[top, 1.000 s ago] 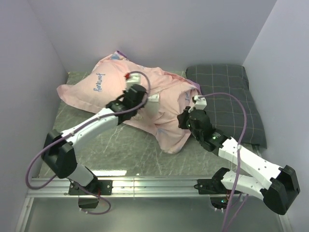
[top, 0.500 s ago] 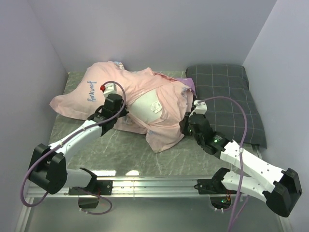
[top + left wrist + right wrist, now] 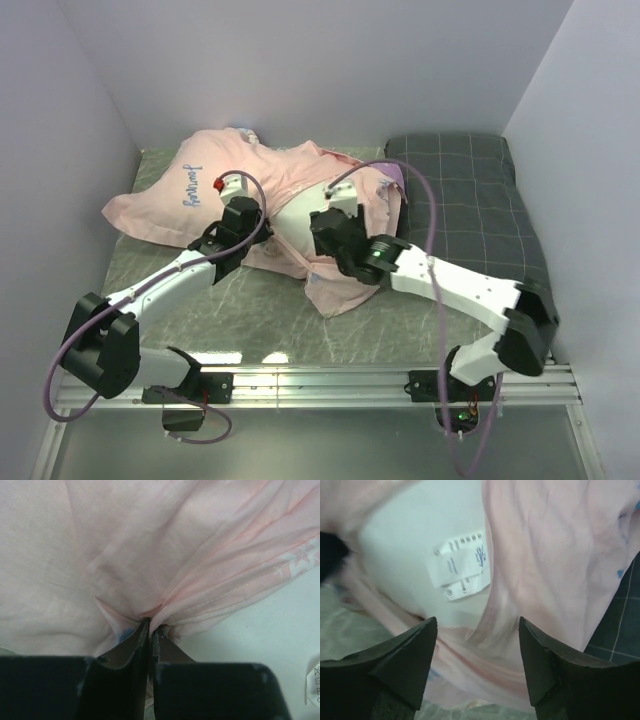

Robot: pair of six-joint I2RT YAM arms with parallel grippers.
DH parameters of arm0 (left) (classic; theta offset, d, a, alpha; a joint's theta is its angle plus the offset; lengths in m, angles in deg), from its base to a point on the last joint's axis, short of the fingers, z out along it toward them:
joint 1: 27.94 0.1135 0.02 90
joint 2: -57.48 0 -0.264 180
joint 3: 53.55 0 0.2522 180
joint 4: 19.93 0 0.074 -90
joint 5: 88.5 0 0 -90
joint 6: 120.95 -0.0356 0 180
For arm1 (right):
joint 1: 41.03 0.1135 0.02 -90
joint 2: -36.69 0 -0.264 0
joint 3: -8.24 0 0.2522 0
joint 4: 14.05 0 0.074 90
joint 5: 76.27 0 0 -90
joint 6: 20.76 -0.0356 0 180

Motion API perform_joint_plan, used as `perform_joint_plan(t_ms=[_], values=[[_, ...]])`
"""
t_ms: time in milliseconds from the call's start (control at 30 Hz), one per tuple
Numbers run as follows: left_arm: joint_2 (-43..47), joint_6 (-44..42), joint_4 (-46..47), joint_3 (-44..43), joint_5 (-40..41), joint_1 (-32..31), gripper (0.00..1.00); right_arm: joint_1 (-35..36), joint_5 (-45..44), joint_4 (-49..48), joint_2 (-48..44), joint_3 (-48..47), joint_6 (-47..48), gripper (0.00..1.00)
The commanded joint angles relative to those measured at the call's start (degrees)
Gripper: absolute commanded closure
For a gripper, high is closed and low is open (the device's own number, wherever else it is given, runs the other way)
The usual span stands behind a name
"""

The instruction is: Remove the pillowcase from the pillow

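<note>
The pink pillowcase (image 3: 190,190), with blue script, lies bunched across the back left of the table. The white pillow (image 3: 297,213) shows through the case's mouth at the middle, with a white label (image 3: 462,565) on it. My left gripper (image 3: 258,230) is shut on a gathered fold of the pillowcase (image 3: 150,580) beside the bare pillow (image 3: 265,630). My right gripper (image 3: 322,238) hovers open over the mouth's hem (image 3: 492,615), with pillow (image 3: 410,545) to its left and pillowcase (image 3: 545,555) to its right. Nothing is between its fingers.
A dark grey checked pillow (image 3: 470,200) lies at the back right, touching the pink fabric. Pale walls close in on the left, back and right. A metal rail (image 3: 320,380) runs along the near edge. Grey marbled tabletop (image 3: 260,310) shows in front.
My right gripper has let go of the fabric, opened wide and swung left over the exposed pillow. The left gripper pulled the case leftward and keeps its pinch.
</note>
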Motion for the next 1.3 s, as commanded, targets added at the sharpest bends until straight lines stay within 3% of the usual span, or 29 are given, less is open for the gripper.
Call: perform_joint_plan(t_ms=[0,67,100,267,400,500,733,900,1100,1267], values=[[-0.8,0.4,-1.3,-1.0,-0.8,0.9,0.89,-1.1,-6.1,6.6,4.5,-1.3,0.2,0.40],[-0.6,0.6,-0.6,-0.6,-3.3,3.7,0.90,-1.7,-7.0,7.3,3.3,1.1,-0.8,0.58],[-0.4,0.7,-0.4,-0.4,-4.0,4.7,0.91,-2.1,-7.8,7.1,2.1,2.5,-1.8,0.71],[-0.3,0.4,-0.9,0.0,-4.7,9.3,0.92,-4.8,-6.3,5.7,-11.0,14.3,-4.6,0.80],[0.6,0.7,-0.6,0.9,-7.0,12.8,0.93,-9.1,0.2,-0.4,-19.3,23.7,-6.6,0.92],[1.9,1.3,-0.6,1.5,-9.0,15.7,0.93,-14.5,10.5,-5.2,-22.2,29.3,-8.7,1.00],[3.4,1.7,1.7,1.9,-17.4,15.6,0.89,-15.1,25.1,-25.6,-11.3,37.7,-14.9,1.00],[5.8,-2.8,-2.0,-0.4,-14.7,9.9,0.69,-14.0,29.3,-38.5,-12.7,42.2,-16.1,1.00],[7.6,-7.4,-8.4,-6.0,-8.3,2.2,0.45,-12.1,27.5,-39.4,-17.4,42.7,-14.7,1.00],[9.0,-9.1,-10.5,-9.3,-6.6,-1.9,0.33,-11.5,26.5,-38.2,-19.0,42.0,-13.8,1.00]])
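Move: The open right hand hovers over the pillowcase's fold beside the bared white pillow; the fold lies about 3 cm to its right, level ahead, 7 cm below. The bared white patch is about 3 cm ahead, 2 cm left and 9 cm below, and the grey plaid pillow some 29 cm right, 4 cm ahead and 12 cm lower. From the left hand, already pinching the pillowcase's rim, the fold is about 15 cm right, level ahead and in height. Closing on the pillowcase, the right hand sweeps down and rightward 9 cm, then deeper; left tugs left, opens, rises. ##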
